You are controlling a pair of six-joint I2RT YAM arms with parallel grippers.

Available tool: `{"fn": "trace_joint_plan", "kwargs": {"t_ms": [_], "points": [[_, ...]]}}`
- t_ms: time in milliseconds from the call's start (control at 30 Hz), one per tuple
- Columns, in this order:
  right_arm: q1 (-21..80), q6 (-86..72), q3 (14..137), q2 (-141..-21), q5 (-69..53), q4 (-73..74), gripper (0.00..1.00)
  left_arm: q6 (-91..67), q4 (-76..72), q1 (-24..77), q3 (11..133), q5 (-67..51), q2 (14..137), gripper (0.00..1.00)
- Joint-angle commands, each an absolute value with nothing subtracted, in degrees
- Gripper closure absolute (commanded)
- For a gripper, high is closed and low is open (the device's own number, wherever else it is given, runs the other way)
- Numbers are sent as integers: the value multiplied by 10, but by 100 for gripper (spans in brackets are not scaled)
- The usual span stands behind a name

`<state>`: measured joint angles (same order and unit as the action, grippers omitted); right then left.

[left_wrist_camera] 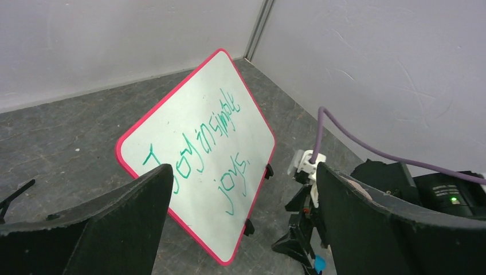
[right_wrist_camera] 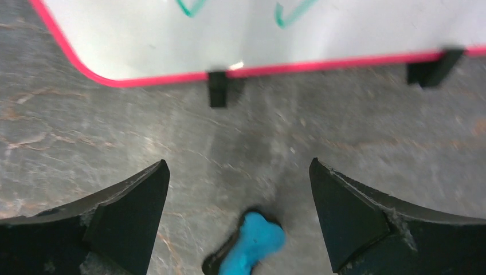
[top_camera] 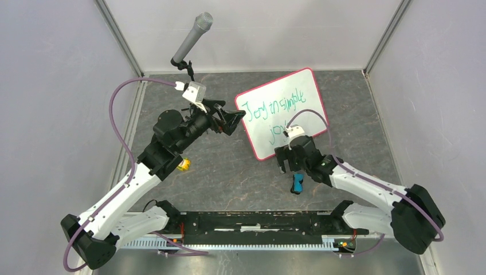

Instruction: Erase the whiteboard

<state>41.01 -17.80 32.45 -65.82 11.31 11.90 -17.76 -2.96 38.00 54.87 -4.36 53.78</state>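
The whiteboard [top_camera: 283, 112] has a pink-red frame and green handwriting and lies tilted at the back right of the table. My left gripper [top_camera: 232, 121] is open and empty, just left of the board's near-left edge. In the left wrist view the board [left_wrist_camera: 200, 154] fills the space beyond the open gripper [left_wrist_camera: 243, 169]. My right gripper [top_camera: 288, 165] is open and empty at the board's near corner, over a blue eraser [top_camera: 297, 184]. In the right wrist view the eraser [right_wrist_camera: 252, 246] lies on the table between the spread fingers [right_wrist_camera: 132, 212], below the board's edge [right_wrist_camera: 286, 34].
A grey microphone [top_camera: 192, 37] on a stand rises at the back left. A small yellow object [top_camera: 183, 165] lies beside the left arm. Grey walls enclose the table on three sides. Purple cables loop over both arms.
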Motion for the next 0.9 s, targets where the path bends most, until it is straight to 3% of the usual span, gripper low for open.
{"fn": "trace_joint_plan", "kwargs": {"t_ms": [0,200,433,767,867], "points": [[412,-266,349,-621,224,274,2,-180,-26,382,577,-22,538,0],[440,-436,342,-577,226,347,2,-191,-29,381,577,-31,537,0],[489,-509,290,-548,260,335,12,-195,-24,381,580,-30,534,0],[546,-532,279,-614,308,328,42,-198,-20,381,578,-13,550,0],[562,-533,286,-637,315,323,46,-196,-20,381,576,-8,549,0]]}}
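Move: The blue eraser lies on the table about 8 cm behind the right hand and 4 cm to its right, some 6 cm below the open fingertips. The board's near clip is about 3 cm ahead and 3 cm left of that hand, and the whiteboard's middle some 18 cm ahead and 2 cm left, both about 5 cm below. From the high left hand, the eraser lies roughly 9 cm back, 17 cm to the right and 36 cm down. Already clear of the board's clip, the right hand draws back about 8 cm and 4 to 5 cm to the right towards the blue eraser, the sideways shift coming early and most of the 4 cm of sinking in the last third. On the way the wrist swings some 20 degrees clockwise and tips about 10 degrees further down to line up with the eraser, while the wide-open fingers narrow to roughly half open, one to each side of it; contact can't be made out yet. ##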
